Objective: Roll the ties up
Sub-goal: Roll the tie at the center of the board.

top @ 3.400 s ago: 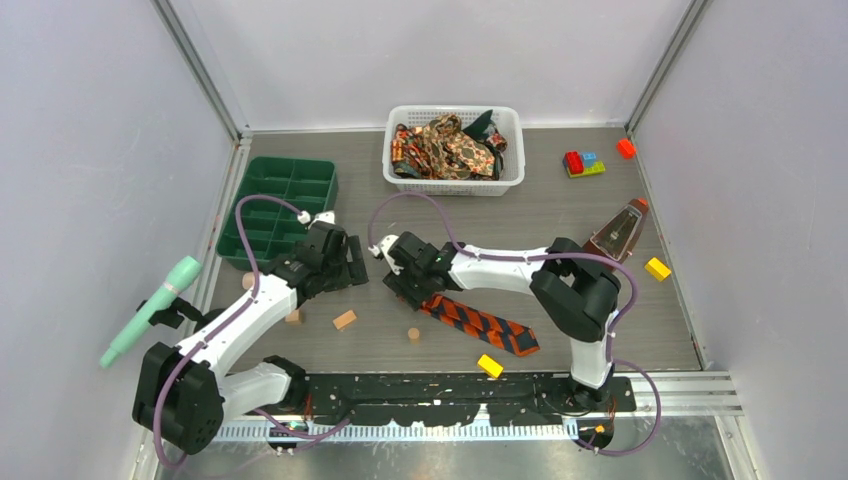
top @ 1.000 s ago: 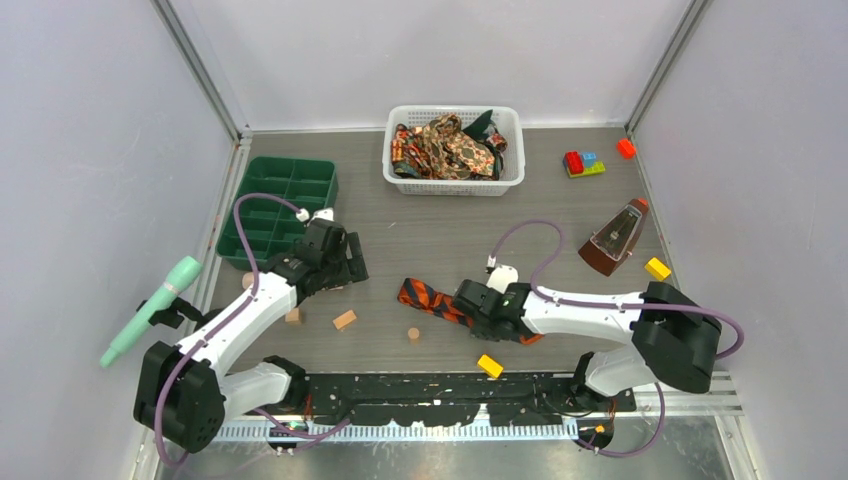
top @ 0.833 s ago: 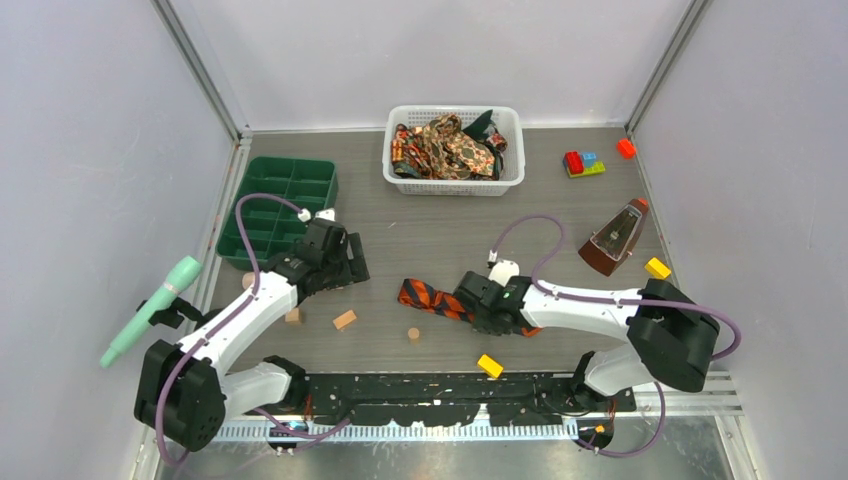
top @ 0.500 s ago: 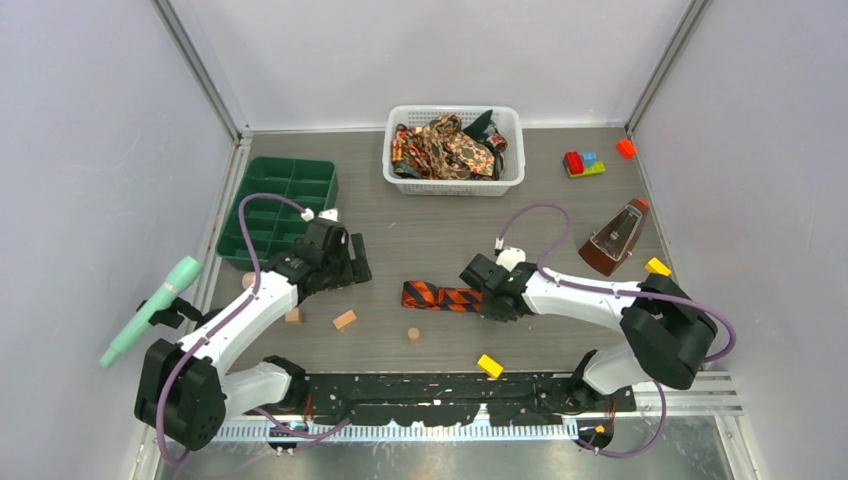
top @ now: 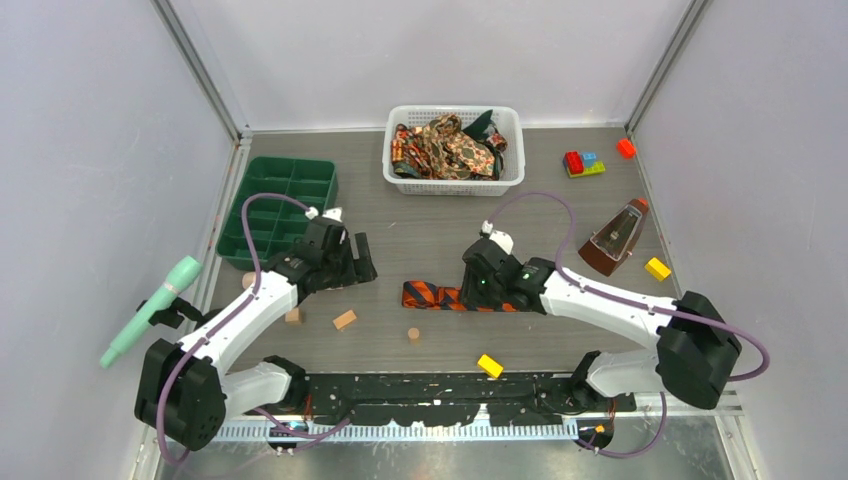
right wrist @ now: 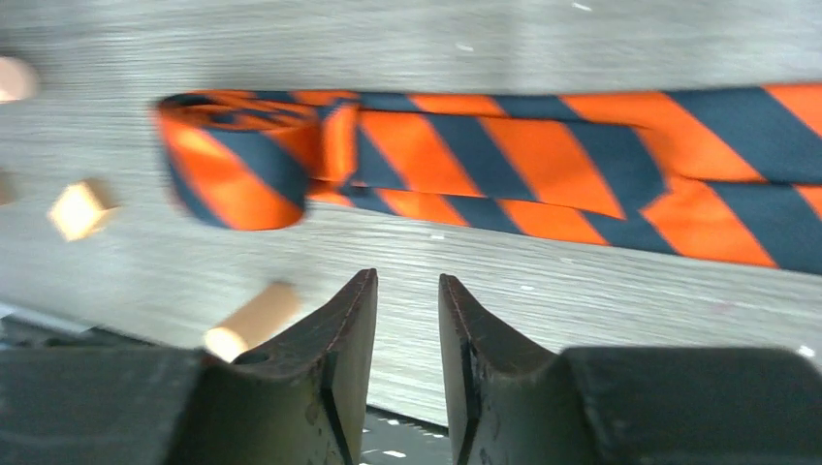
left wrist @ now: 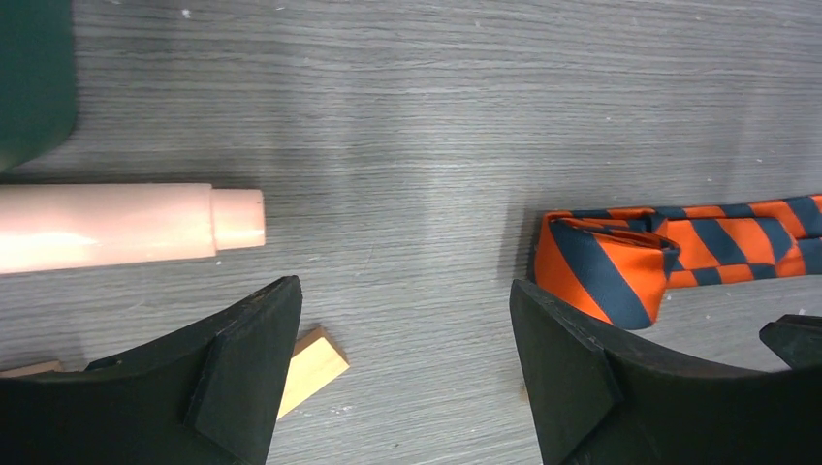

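Note:
An orange-and-dark striped tie (top: 432, 296) lies flat across the table's middle, doubled over, with a folded end on the left (right wrist: 237, 184). My right gripper (top: 478, 290) hovers over the tie's right part. In the right wrist view the right gripper (right wrist: 407, 291) shows a narrow gap between its jaws with nothing in it, and the tie lies just beyond the tips. My left gripper (top: 357, 262) is wide open and empty, left of the tie's folded end (left wrist: 601, 266). More ties, paisley and dark green (top: 452, 145), are piled in the white basket (top: 510, 178).
A green compartment tray (top: 278, 205) sits at the back left. A wooden block (top: 344, 319), a small cylinder (top: 413, 334) and a yellow brick (top: 489, 365) lie near the front. A metronome (top: 615, 238) and toy bricks (top: 583, 163) are on the right, and a mint tool (top: 150, 310) hangs on the left.
My right gripper carried the tie's end rightward, laying the tie straight and doubled over, then parted its jaws and let go. The left arm barely moved.

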You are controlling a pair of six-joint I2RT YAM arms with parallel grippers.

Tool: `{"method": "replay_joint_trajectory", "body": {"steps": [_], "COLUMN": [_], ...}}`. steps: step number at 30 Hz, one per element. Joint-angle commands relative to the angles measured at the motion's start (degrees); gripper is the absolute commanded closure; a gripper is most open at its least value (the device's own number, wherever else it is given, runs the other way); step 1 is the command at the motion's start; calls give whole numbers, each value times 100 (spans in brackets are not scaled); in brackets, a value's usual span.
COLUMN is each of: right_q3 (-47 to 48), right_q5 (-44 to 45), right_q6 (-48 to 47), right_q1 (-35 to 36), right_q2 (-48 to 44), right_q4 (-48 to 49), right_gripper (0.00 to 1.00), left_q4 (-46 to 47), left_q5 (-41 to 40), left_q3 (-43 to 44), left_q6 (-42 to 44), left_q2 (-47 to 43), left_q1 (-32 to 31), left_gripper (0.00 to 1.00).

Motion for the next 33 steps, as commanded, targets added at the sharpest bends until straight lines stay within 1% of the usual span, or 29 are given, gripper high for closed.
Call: {"method": "replay_joint_trajectory", "body": {"steps": [1, 4, 7, 14, 21, 25, 33], "right_q3": [318, 394, 460, 642, 778, 769, 719], "right_q5": [-604, -771, -805, -797, -765, -783, -706], "right_q6": [8, 129, 276, 408, 440, 453, 449], "right_q1": [25, 25, 25, 25, -7, -10, -11], "right_q2": [-171, 78, 405, 913, 1329, 1486, 1679], "right_q4": [965, 1395, 1629, 1978, 1993, 1991, 1955], "right_gripper": [62, 61, 64, 69, 82, 87, 91], "left_q4": [502, 997, 1320, 1655, 1894, 1978, 2185], "left_q5": [608, 1361, 1689, 1907, 2049, 2128, 2220], "left_q3": [147, -36, -221, -442, -543, -557, -661], "left_q6": [-45, -50, -115, -243, -334, -344, -388], "left_q2": [-131, -130, -134, -4, 181, 253, 474], "left_q1": [48, 43, 43, 36, 34, 34, 8], "left_gripper": [19, 19, 20, 20, 21, 21, 22]}}
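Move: The tie's rolled end lies about 10 cm left of the right gripper, 4 cm ahead and some 5 cm lower; its flat tail runs off to the right, its middle 13 cm right of the roll. The wooden peg stands about 8 cm back from the roll. From the left gripper the roll is about 13 cm right, nearly level fore and aft, 7 cm lower; the small wood block is 6 cm back of that gripper, and the rolling pin some 10 cm to its left. Carry the right gripper about 9 cm left and 4 cm forward to the rolled end, arcing up some 3 cm before sinking a little below the starting height, rolling its left side up and closing the part-open fingers almost shut. Meanwhile bring the left gripper, kept wide open, about 6.5 cm right towards the roll, tilting its left side down some 20 degrees and turning slightly clockwise. ##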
